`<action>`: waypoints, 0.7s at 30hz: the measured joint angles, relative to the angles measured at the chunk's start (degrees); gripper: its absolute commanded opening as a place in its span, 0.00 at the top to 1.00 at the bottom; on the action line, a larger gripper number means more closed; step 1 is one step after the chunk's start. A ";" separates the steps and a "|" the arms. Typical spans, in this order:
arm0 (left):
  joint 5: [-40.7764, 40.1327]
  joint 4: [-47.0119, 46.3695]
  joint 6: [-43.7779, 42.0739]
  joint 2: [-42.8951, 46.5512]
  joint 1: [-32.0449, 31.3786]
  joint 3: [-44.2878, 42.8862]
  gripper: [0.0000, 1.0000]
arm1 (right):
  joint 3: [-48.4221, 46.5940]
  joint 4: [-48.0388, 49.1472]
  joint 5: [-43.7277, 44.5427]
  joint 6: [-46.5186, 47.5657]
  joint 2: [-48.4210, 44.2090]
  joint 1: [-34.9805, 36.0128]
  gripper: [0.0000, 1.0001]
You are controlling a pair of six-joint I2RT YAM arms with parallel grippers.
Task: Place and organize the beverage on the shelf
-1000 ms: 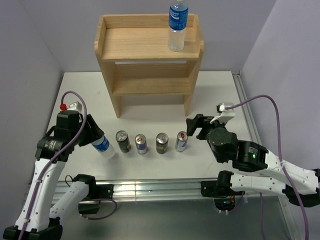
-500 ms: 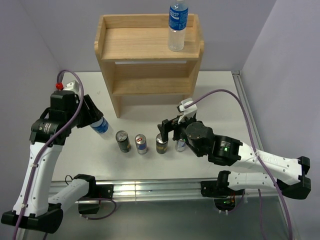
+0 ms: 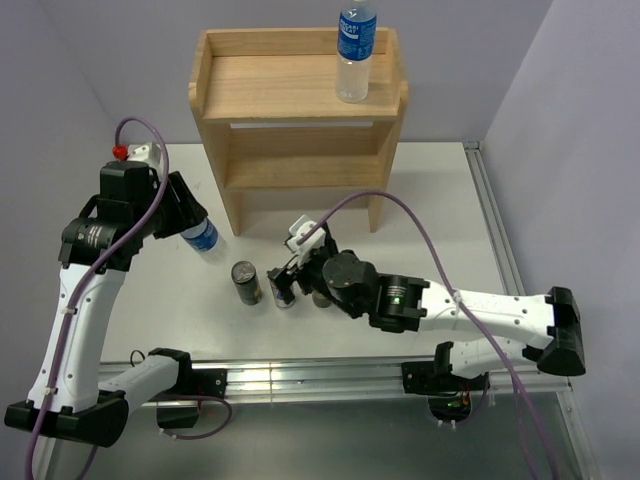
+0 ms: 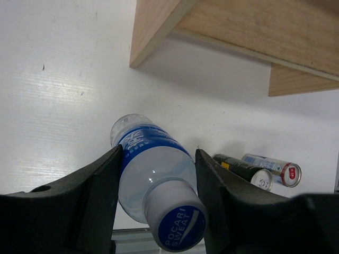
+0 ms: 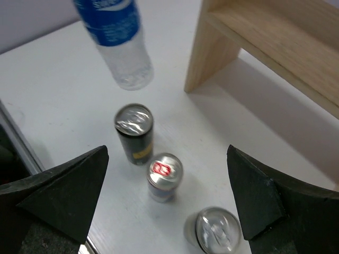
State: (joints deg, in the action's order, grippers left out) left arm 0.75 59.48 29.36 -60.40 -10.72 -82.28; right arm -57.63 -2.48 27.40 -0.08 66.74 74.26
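The light wooden shelf point(image 3: 300, 100) stands at the back of the table, with one blue-labelled bottle point(image 3: 355, 50) upright on its top board. My left gripper point(image 3: 188, 222) is shut on a second blue-labelled bottle point(image 3: 204, 239), held tilted above the table left of the shelf. In the left wrist view that bottle point(image 4: 151, 169) fills the gap between the jaws of the left gripper point(image 4: 158, 182). My right gripper point(image 5: 167, 193) hangs open over the row of cans, with the red-tabbed can point(image 5: 164, 177) below its gap. A black can point(image 5: 134, 132) and a silver-topped can point(image 5: 214, 230) flank it.
In the top view the black can point(image 3: 245, 282) stands left of my right gripper point(image 3: 290, 275), which covers part of the row. The shelf's left leg point(image 5: 212, 58) is close behind the cans. The metal rail point(image 3: 300, 378) runs along the near edge.
The right arm swung left from the right end of the can row to over its middle, and its jaws stayed wide open. The left arm lifted the bottle higher and nearer the shelf.
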 measured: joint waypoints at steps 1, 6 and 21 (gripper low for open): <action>0.00 0.00 -0.11 -0.26 0.00 -0.57 1.00 | -0.55 1.20 -0.52 0.42 1.38 0.26 0.00; 0.35 0.13 -0.42 -1.25 0.00 -2.01 1.00 | -3.34 8.00 -3.21 1.92 9.42 1.68 0.00; 4.46 2.99 -1.57 -2.08 0.00 -5.11 1.00 | -13.86 23.28 -2.82 11.85 28.44 4.24 0.00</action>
State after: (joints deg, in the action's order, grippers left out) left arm 5.21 62.48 27.79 -62.48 -10.72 -87.39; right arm -71.48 20.80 24.58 11.77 95.18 78.50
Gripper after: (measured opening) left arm 0.583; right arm 0.998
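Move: The bottle hangs in the left fingers, its middle about 6 cm below that hand and 2 cm ahead. From the wide-open right gripper it is roughly 18 cm to the left and 8 cm ahead, about level. Some 20 cm below the right gripper stand two cans: the Red Bull can about 6 cm left and 3 cm ahead, and the black can 14 cm left, also 3 cm ahead. Sweep the right gripper about 15 cm to the left, fingers wide open, over the cans towards the hanging bottle, sinking a couple of cm on the way and then rising slightly; tip the fingers up and swing them counter-clockwise by some 10 degrees each, stopping short of contact. Keep the left grip on the bottle, easing it 1–2 cm up and right. ##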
